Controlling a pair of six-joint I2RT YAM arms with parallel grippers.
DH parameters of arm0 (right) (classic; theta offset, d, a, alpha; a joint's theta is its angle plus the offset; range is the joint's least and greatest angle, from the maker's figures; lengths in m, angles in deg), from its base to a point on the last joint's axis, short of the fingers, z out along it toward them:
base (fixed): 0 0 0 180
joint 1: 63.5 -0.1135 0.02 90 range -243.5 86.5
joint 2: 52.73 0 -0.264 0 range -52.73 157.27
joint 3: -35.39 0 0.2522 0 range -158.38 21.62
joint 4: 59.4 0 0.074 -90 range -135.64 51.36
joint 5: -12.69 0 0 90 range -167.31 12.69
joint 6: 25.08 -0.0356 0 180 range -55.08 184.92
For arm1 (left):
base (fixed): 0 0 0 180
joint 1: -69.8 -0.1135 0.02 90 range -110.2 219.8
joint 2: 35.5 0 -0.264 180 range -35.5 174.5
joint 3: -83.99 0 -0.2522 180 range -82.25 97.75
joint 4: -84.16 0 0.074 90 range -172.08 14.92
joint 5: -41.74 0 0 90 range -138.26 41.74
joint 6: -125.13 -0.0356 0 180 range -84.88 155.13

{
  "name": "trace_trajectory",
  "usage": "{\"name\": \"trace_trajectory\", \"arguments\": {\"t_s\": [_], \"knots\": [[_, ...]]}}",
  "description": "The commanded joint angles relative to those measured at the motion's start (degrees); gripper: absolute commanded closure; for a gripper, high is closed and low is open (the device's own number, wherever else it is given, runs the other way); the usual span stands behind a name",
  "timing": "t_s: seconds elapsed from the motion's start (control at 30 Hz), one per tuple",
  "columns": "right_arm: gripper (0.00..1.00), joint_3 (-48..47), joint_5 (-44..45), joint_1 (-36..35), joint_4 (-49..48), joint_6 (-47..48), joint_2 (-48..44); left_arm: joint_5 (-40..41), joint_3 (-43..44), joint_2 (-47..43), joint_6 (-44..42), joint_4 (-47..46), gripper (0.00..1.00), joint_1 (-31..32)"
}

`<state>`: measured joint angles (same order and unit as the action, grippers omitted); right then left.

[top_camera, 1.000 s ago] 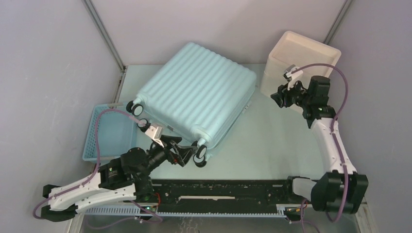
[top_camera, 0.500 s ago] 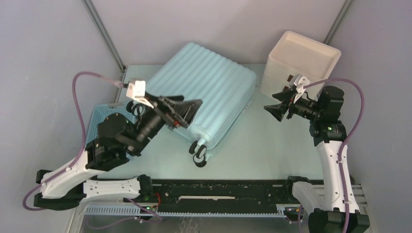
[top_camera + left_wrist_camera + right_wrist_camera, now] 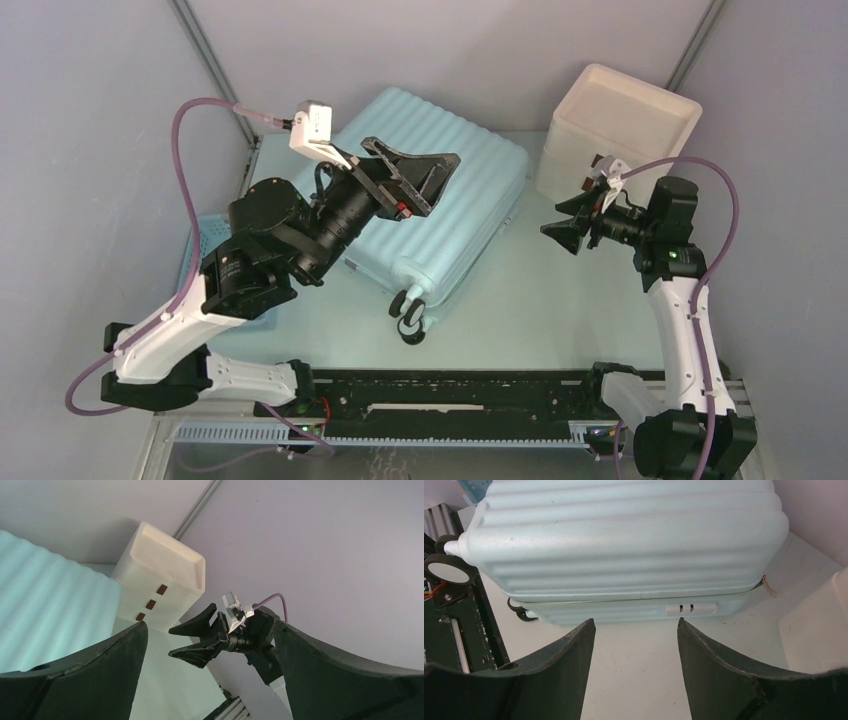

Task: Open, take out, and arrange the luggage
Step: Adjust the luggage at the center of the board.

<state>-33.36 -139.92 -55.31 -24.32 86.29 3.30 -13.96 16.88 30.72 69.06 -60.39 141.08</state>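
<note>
The luggage [image 3: 485, 185] is a pale mint-blue ribbed suitcase lying flat and closed on the table, its wheels [image 3: 410, 315] toward the near edge. My left gripper [image 3: 445, 183] hovers open above its top, holding nothing; in the left wrist view the left gripper [image 3: 208, 625] looks past the luggage [image 3: 50, 610] toward the right arm. My right gripper [image 3: 550, 218] stands open to the right of the suitcase, apart from it and pointing at its side. In the right wrist view the right gripper [image 3: 636, 622] faces the luggage [image 3: 624, 545], its white lock [image 3: 690, 609] and zip pull [image 3: 769, 587].
A cream-white box [image 3: 620, 125] with brown tabs [image 3: 151, 603] stands at the back right, just behind the right gripper. A blue slatted basket [image 3: 200, 232] sits at the left, mostly hidden by the left arm. Grey walls close in the back and both sides.
My left arm has lifted from the near wheels up over the suitcase's top. The right gripper has opened wider and risen a little.
</note>
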Motion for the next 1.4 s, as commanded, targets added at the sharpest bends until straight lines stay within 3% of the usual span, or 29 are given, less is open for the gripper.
{"name": "trace_trajectory", "arguments": {"t_s": [0.0,0.47,0.7,0.77,0.87,1.1,1.27,1.37], "knots": [[0.30,-0.39,-1.25,0.42,0.21,0.28,0.78,1.45,2.37,-1.44,-1.06,-0.77,0.00,0.17],[0.30,-0.39,0.02,1.39,0.23,0.64,1.10,0.61,-2.04,-4.51,-5.32,-4.42,0.00,0.08],[0.29,-0.45,1.18,1.57,-1.71,-0.70,0.23,-8.67,-18.83,-13.47,-16.72,-15.90,0.00,-1.37],[0.22,-0.48,1.66,1.50,-3.18,-1.49,0.52,-17.62,-25.69,-17.31,-18.03,-18.56,0.00,-5.42],[0.13,-1.19,2.47,0.53,-5.06,-2.51,2.07,-24.93,-33.66,-21.74,-11.77,-18.82,0.00,-15.06],[0.10,-12.18,0.32,-1.42,-4.92,-8.00,13.05,-39.52,-43.73,-25.26,-2.93,-17.35,0.00,-37.95],[0.09,-19.53,2.59,-2.18,-4.66,-11.44,20.65,-44.05,-48.97,-25.44,-1.66,-16.01,0.03,-50.18],[0.00,-20.69,4.87,-2.65,-6.33,-14.86,23.91,-42.92,-52.32,-26.89,-2.53,-14.74,0.04,-54.11]]}}
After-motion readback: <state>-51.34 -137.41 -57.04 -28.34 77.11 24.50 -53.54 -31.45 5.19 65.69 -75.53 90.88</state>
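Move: The luggage's middle lies about 22 cm ahead of the left hand, 5 cm left and some 44 cm below. Its front wheels are almost straight beneath, about 5 cm left and 40 cm down, while the blue basket sits some 40 cm left, 6 cm ahead and 50 cm down. From the right hand the luggage's middle is about 12 cm ahead, 26 cm left and 19 cm below; the white drawer box is roughly 18 cm ahead, 12 cm right and 15 cm below. Heading down for the luggage with fingers wide open, the left hand first drifts slightly up and left, then sinks about 17 cm overall while swinging 13 cm left and some 8 cm forward, its wrist turning a little. The right hand nearly waits, then opens its fingers wider and goes about 8 cm forward, slightly up, towards the luggage's far right corner. Neither touches anything. ##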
